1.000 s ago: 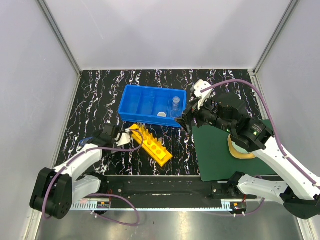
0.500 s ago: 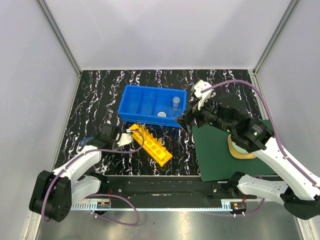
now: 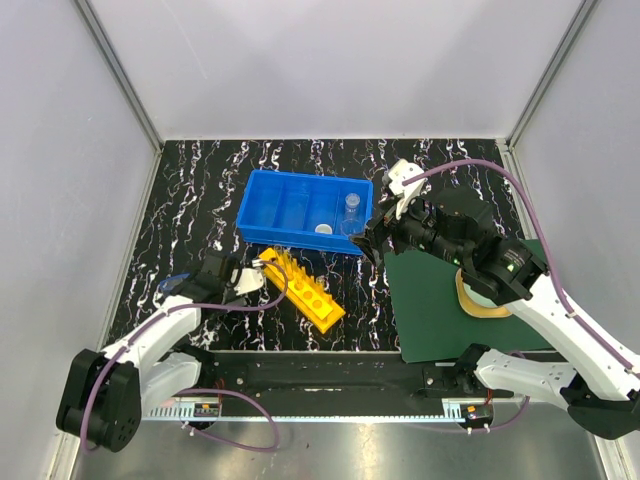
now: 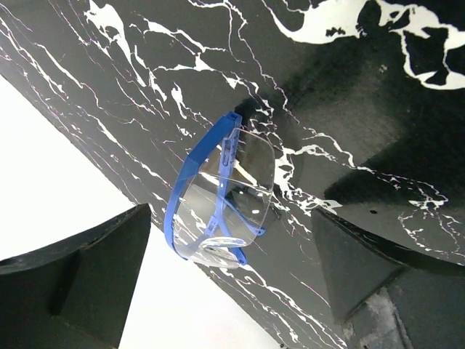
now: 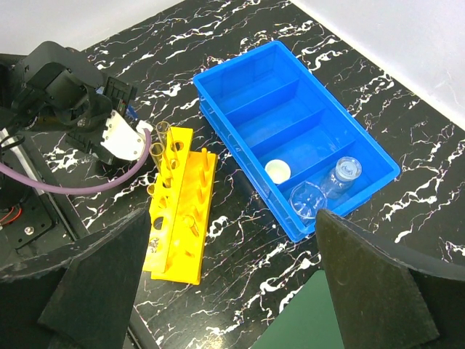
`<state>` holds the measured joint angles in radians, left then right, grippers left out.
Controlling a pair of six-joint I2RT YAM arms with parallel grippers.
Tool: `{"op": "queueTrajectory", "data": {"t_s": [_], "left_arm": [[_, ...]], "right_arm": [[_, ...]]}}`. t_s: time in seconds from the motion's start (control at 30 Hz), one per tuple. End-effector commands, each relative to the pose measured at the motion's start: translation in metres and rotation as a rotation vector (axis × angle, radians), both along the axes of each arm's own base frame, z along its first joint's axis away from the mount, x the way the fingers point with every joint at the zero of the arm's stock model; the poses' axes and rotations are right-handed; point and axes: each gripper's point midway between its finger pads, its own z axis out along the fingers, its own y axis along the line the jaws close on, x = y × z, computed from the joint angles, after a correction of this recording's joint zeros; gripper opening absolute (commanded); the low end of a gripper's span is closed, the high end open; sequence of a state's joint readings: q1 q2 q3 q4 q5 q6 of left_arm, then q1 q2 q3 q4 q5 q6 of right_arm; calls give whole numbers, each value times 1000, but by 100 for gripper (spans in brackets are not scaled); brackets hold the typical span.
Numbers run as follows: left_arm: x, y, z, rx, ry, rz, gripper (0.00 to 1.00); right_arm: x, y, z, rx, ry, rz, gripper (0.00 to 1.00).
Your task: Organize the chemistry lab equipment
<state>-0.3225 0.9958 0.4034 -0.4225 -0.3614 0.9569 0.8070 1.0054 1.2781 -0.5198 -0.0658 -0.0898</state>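
Observation:
The yellow rack [image 3: 303, 291] lies askew in front of the blue divided bin [image 3: 290, 208]. A clear glass tube [image 5: 156, 153] stands in the rack's far-left end. In the bin's end compartments I see a small white round piece [image 5: 277, 171], a clear beaker [image 5: 306, 200] and a small glass bottle [image 5: 341, 173]. My left gripper [image 3: 252, 272] sits at the rack's left end, open and holding nothing [image 4: 218, 291]. My right gripper [image 5: 232, 291] hangs open above the table, at the bin's right end [image 3: 375, 237].
Blue-framed safety glasses [image 4: 221, 196] lie on the black marble table near its left edge, right below the left gripper and between its open fingers. A dark green mat [image 3: 440, 310] covers the right side, with a tan disc [image 3: 482, 303] partly under the right arm.
The left arm's shoulder and elbow have sunk slightly toward the near edge; its gripper stays at the rack's end. The right arm, rack and bin have not moved.

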Motion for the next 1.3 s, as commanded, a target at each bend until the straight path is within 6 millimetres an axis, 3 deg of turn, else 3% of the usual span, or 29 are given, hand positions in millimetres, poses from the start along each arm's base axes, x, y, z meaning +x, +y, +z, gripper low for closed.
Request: {"op": "queueTrajectory", "data": {"t_s": [0.0, 0.5, 0.77, 0.9, 1.03, 1.27], "left_arm": [[12, -5, 7, -32, -49, 5, 99], [11, -8, -15, -11, 72, -22, 99], [27, -11, -13, -44, 114, 21, 99], [23, -9, -18, -54, 136, 34, 97], [15, -5, -24, -55, 157, 36, 88], [14, -5, -23, -71, 164, 41, 63]], "right_arm": [[-1, 3, 13, 32, -43, 13, 100], [-16, -1, 15, 79, -8, 38, 100], [-26, -8, 21, 114, -10, 45, 100], [-30, -10, 26, 125, -20, 52, 100], [-30, -8, 24, 122, -12, 57, 100], [-29, -9, 26, 127, -20, 55, 100]]}}
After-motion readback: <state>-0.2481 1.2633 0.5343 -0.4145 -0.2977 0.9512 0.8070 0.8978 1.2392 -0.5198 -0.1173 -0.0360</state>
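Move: The blue-framed safety goggles lie just past the left gripper's open fingertips, about 4 cm ahead, 1 cm to the left and 3 cm below. From the left hand, the yellow test-tube rack is some 28 cm to the right and 3 cm ahead, low on the table; the blue box stands roughly 19 cm farther out than the rack. From the right hand the goggles are about 45 cm left, 5 cm ahead and 34 cm down. Lower the wide-open left gripper about 1 cm, then slide it forward some 2.5 cm over the safety goggles, tipping the fingers more steeply down. Then start closing to about two-thirds open around the goggles while sinking a little more and easing slightly back. Meanwhile draw the empty, open right hand back about 3 cm and slightly up, away from the blue box. ##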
